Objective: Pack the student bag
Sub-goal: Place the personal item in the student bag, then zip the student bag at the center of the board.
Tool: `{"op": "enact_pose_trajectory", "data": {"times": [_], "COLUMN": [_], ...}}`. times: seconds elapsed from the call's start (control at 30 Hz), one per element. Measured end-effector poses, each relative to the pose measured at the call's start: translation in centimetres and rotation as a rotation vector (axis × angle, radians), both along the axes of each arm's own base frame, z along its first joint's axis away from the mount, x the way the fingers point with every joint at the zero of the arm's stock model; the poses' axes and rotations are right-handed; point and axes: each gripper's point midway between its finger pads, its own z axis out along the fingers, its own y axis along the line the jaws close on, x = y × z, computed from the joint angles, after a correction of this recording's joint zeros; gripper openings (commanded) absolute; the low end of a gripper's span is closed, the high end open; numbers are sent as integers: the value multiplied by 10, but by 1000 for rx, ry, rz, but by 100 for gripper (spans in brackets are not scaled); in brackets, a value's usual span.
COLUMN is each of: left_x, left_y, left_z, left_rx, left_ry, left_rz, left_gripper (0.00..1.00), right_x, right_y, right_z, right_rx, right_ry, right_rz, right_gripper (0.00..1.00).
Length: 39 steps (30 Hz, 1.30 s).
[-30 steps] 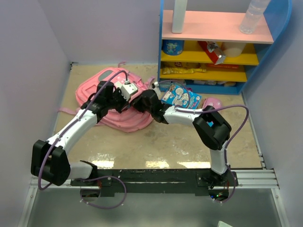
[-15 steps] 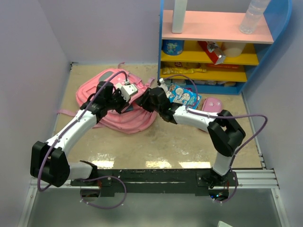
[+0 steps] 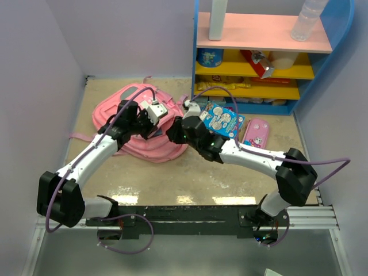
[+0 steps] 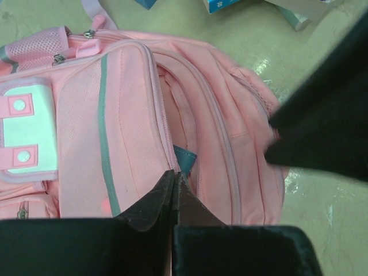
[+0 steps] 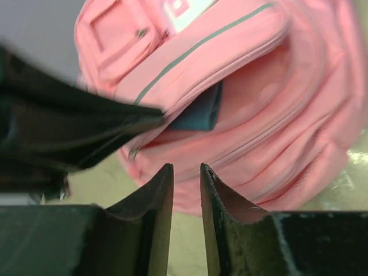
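Note:
The student bag (image 3: 135,121) is a large pink backpack lying flat at the back left of the table. My left gripper (image 3: 155,127) is shut, its tips (image 4: 174,174) pinching the edge of the bag's zip opening and holding it agape. A dark blue flat item (image 5: 198,112) lies inside that opening and also shows in the left wrist view (image 4: 185,156). My right gripper (image 3: 172,133) hovers just off the bag's right side. Its jaws (image 5: 186,167) stand a narrow gap apart with nothing between them.
A blue cartoon-printed packet (image 3: 221,119) and a pink pencil case (image 3: 256,133) lie right of the bag. Behind them stands a blue shelf unit (image 3: 259,57) with snacks, cans and a bottle (image 3: 307,20). Purple walls close in both sides.
My right arm's elbow has swung out to the right and lower, uncovering the pencil case, while its gripper stayed beside the bag. The left arm has held still.

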Motion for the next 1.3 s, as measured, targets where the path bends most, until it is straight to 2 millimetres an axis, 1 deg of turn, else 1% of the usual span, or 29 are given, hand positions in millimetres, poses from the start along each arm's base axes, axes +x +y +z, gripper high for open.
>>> {"op": "enact_pose_trajectory", "data": {"times": [0.03, 0.07, 0.1, 0.17, 0.2, 0.23, 0.33, 0.4, 0.5, 0.57, 0.63, 0.7, 0.87, 0.97, 1.1, 1.23, 1.3], "left_x": [0, 0, 0, 0, 0, 0, 4, 11, 31, 40, 43, 45, 41, 35, 30, 27, 26], "left_y": [-1, -2, -5, -7, -7, -7, 0, 16, 59, 87, 105, 115, 130, 132, 129, 128, 127], "left_z": [0, -1, -1, -2, -2, -2, 2, 7, 21, 25, 21, 11, -17, -28, -34, -37, -37], "left_rx": [-3, -8, -13, -14, -16, -16, -32, -48, -66, -64, -58, -55, -54, -49, -51, -50, -52], "left_ry": [1, 3, 4, 5, 7, 7, 7, 8, -23, -45, -37, -16, 58, 79, 91, 93, 93], "left_rz": [-4, -10, -22, -34, -38, -40, -24, 13, 105, 156, 181, 186, 193, 184, 168, 158, 153], "left_gripper": [18, 23, 33, 45, 54, 57, 58, 57, 57, 56, 55, 54, 53, 53, 53, 53, 53], "right_x": [-12, -23, -31, -45, -52, -57, -61, -63, -63, -63, -61, -60, -56, -51, -47, -41, -40], "right_y": [10, 19, 25, 39, 45, 50, 57, 60, 68, 78, 87, 93, 108, 111, 109, 111, 110], "right_z": [-2, -5, -8, -15, -20, -25, -37, -42, -53, -61, -66, -71, -79, -86, -96, -106, -111], "right_rx": [-32, -54, -71, -105, -123, -138, -169, -182, -212, -233, -252, -278, -326, -351, -383, -411, -424], "right_ry": [-21, -35, -44, -66, -75, -82, -94, -100, -97, -92, -93, -92, -81, -68, -51, -38, -31], "right_rz": [45, 83, 112, 166, 191, 209, 233, 238, 237, 236, 219, 195, 136, 95, 60, 31, 21], "right_gripper": [41, 47, 49, 51, 52, 52, 53, 53, 52, 53, 54, 54, 55, 55, 55, 54, 50]}}
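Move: The right hand's next target, the zip pull at the near left corner of the student bag's open compartment, is about 11 cm left, 5 cm back and 13 cm below it. The teal personal item in that compartment lies about 3 cm ahead, 6 cm left and 8 cm down from the right hand. The left hand, still pinching the flap edge, has the bag's left panel about 12 cm left, 3 cm ahead and 7 cm below, and the mint patch about 12 cm ahead, 3 cm left and 6 cm down. Open the left gripper to let go of the flap edge, then sweep it about 13 cm left over the bag, rising a little before settling lower and slightly farther forward, fingers kept open. Draw the right hand back and left from the compartment, then bring it down about 11 cm in all to the zip pull, opening its fingers and tipping them some 25 degrees more steeply downward. ##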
